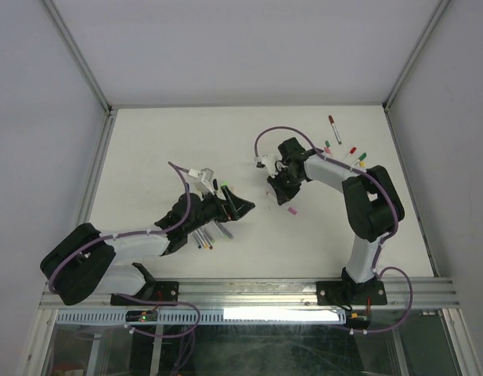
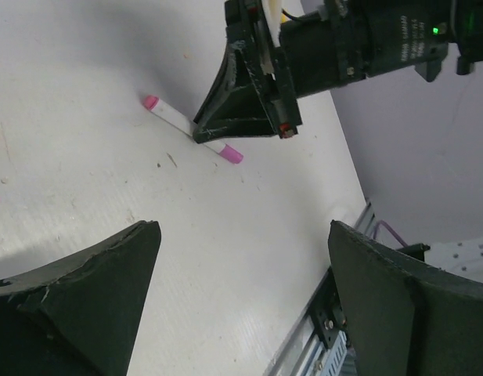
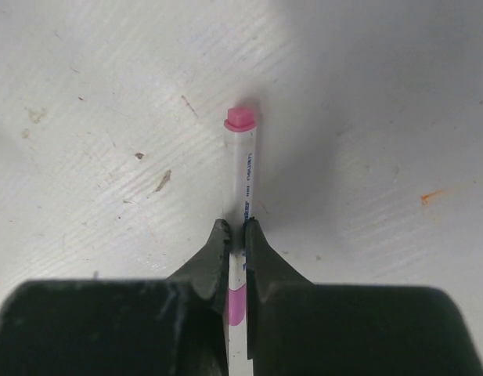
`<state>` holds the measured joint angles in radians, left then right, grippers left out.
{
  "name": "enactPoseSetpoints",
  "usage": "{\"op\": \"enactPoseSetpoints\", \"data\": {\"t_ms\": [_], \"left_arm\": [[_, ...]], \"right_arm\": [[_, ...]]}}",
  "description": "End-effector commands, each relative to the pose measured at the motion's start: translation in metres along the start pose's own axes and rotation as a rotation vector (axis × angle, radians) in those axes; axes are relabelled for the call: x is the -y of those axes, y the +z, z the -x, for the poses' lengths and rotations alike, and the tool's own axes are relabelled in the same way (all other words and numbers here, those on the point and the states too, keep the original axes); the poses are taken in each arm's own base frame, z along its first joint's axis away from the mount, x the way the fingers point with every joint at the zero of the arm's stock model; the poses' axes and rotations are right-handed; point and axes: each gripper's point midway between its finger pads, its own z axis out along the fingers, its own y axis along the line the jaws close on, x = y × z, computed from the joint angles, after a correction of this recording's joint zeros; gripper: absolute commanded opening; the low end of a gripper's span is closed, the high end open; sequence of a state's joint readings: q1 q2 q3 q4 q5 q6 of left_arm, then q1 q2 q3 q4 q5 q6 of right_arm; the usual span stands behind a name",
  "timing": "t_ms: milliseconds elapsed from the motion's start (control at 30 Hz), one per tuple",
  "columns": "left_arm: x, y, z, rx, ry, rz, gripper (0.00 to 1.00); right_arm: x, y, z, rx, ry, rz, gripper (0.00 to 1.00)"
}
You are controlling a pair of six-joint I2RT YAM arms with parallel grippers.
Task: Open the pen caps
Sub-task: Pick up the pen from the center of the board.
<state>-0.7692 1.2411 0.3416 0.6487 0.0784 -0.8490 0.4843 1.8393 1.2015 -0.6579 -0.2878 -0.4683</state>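
Observation:
A pink pen lies flat on the white table. My right gripper is shut on its white barrel, fingertips down at the table. A small pink end plug sticks out beyond the fingertips, and the pen's pink cap sits further back between the fingers. In the left wrist view the same pen runs under the right gripper, its cap showing behind. My left gripper hovers open over bare table a little short of it, holding nothing. From above, the left gripper faces the right gripper.
Several pens lie beside my left forearm, with a green-tipped one behind it. More capped pens fan out at the back right behind the right arm, and a dark red one lies farther back. The table's near rail is close.

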Motion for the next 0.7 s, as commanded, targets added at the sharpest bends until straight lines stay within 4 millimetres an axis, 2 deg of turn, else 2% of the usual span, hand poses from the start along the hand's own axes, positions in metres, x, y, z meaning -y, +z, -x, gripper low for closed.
{"op": "enactPoseSetpoints", "data": {"t_ms": [0,167,400,667], "left_arm": [[0.023,0.031,0.028,0.112,-0.026,-0.034,0.91],[0.010,0.065,0.011,0.067,-0.078,0.016,0.87],[-0.006,0.093,-0.018,0.012,-0.184,0.061,0.69],[0.008,0.116,-0.030,-0.007,-0.209,-0.026,0.71]], "right_arm": [[-0.015,-0.007,0.025,0.091,0.076,0.122,0.00],[-0.016,-0.021,0.045,0.173,0.137,0.182,0.00],[-0.013,-0.027,0.053,0.231,0.235,0.270,0.00],[-0.015,-0.036,0.061,0.306,0.378,0.427,0.00]]}}
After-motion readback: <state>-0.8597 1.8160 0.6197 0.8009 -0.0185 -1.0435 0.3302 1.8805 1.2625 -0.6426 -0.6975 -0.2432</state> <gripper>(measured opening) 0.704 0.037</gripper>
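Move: Down and to the right of the wide-open left gripper is the pink-ended pen, about 7 cm farther out, 12 cm to the right and 10 cm lower. It is already gripped near its middle by the right fingers, which have the left gripper about 12 cm to their left, 7 cm back and 10 cm above. On the board, the green cap lies some 12 cm ahead of the left hand and 3 cm left; the grey pen lies about 1 cm back and 4 cm left. Bringing the two hands together, the left swings right and down by about 8 and 7 cm, also some 4 cm forward, towards the magenta end of the pen, tipping down slightly and partly narrowing its still-open fingers. The right keeps its pinch, shifts left, then mostly lifts, about 3 cm, turning some 30 degrees so its fingertips swing leftwards. ##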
